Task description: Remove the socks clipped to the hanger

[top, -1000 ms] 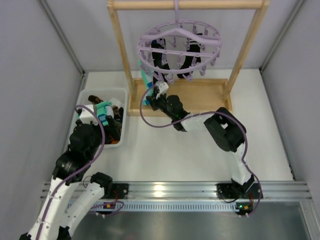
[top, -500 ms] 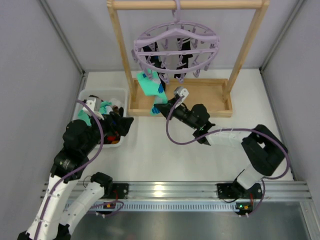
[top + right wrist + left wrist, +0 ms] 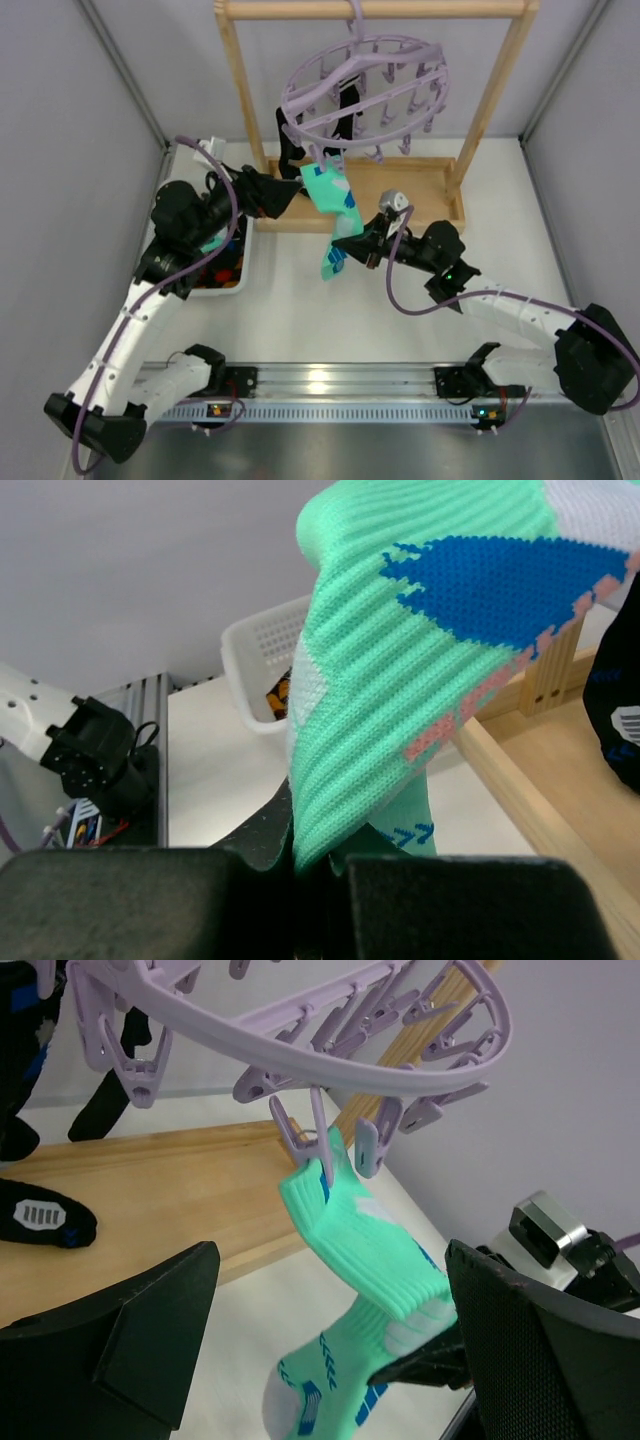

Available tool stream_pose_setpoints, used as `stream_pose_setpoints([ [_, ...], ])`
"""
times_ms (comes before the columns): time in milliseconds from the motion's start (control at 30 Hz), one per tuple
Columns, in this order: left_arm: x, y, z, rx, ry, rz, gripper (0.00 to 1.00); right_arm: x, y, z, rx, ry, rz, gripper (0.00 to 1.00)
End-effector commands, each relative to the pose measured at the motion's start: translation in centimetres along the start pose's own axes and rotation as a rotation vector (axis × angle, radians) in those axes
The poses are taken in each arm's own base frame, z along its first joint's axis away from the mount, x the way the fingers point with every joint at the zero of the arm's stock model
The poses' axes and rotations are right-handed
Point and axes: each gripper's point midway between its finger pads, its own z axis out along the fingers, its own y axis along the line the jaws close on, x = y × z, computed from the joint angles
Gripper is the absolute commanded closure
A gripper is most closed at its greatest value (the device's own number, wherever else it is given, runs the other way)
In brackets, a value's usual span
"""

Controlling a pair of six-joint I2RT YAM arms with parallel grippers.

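Observation:
The lilac hanger (image 3: 365, 88) hangs tilted from the wooden frame, with black socks (image 3: 345, 105) still clipped to it. A mint-green sock (image 3: 328, 195) with blue marks is held at its cuff by one clip peg (image 3: 320, 1150) and stretches down and forward. My right gripper (image 3: 342, 240) is shut on this sock's lower part (image 3: 430, 650), the fabric pinched between its fingers (image 3: 315, 865). My left gripper (image 3: 294, 193) stands open just left of the sock, close under the hanger rim (image 3: 330, 1050). Its wide jaws (image 3: 330, 1270) flank the sock (image 3: 370, 1260) without touching it.
A white basket (image 3: 215, 262) holding loose socks sits at the left, under my left arm. The wooden frame's post (image 3: 240, 110) and base tray (image 3: 420, 185) stand behind the sock. More black socks (image 3: 40, 1215) hang over the tray. Grey walls close in both sides.
My left arm has swung from the basket up to the hanger, still open. My right gripper has pulled the mint sock forward and right, stretching it and tipping the hanger.

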Motion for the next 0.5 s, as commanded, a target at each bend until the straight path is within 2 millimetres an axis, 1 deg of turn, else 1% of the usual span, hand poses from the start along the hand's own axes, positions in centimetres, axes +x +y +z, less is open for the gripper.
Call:
stream_pose_setpoints([
  [0,-4.6,-3.5,0.9,0.144,-0.128,-0.001,0.02,-1.1,1.5,-0.9,-0.059,-0.001,-0.002,1.0],
  [33,-4.2,-3.1,2.0,0.144,-0.112,-0.018,0.02,-0.9,1.6,-1.1,-0.056,0.002,0.002,1.0],
  [100,-4.1,-2.9,3.0,0.155,-0.106,-0.052,0.02,-1.1,1.8,-1.2,-0.059,-0.002,0.0,1.0],
  [133,-3.8,-2.6,3.9,0.161,-0.103,-0.062,0.02,-1.0,1.8,-1.4,-0.062,-0.001,0.004,1.0],
  [233,-3.4,-2.7,5.5,0.207,-0.094,-0.095,0.02,-1.0,2.1,-1.6,-0.066,-0.009,0.005,1.0],
  [300,-3.0,-2.5,6.3,0.214,-0.087,-0.106,0.02,-0.8,2.0,-1.7,-0.065,-0.006,0.006,1.0],
  [467,-3.4,-1.9,7.6,0.195,-0.12,-0.098,0.04,-0.5,2.6,-1.8,-0.098,-0.009,0.02,1.0],
])
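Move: The clip gripping the green sock lies about 7 cm ahead of the open left hand and 8 cm to its right, some 2 cm higher. From the right hand, which already pinches that sock's lower part, the clip is roughly 8 cm ahead, 7 cm left and 14 cm up. For the left hand, an empty clip on the same rim is about 11 cm ahead and 3 cm right, and a hanging black sock some 15 cm straight ahead and 5 cm lower. With its fingers staying wide open, the left hand reaches forward and right, nearly level, about 8 cm in all, towards the clip that bites the green sock, swinging slightly clockwise so that its fingertips come up close to the clip without any touch being plain. The right hand keeps the sock pinched shut between its fingers and eases back about 2 cm, slowing as it goes, with the sock still drawn out from the clip. ##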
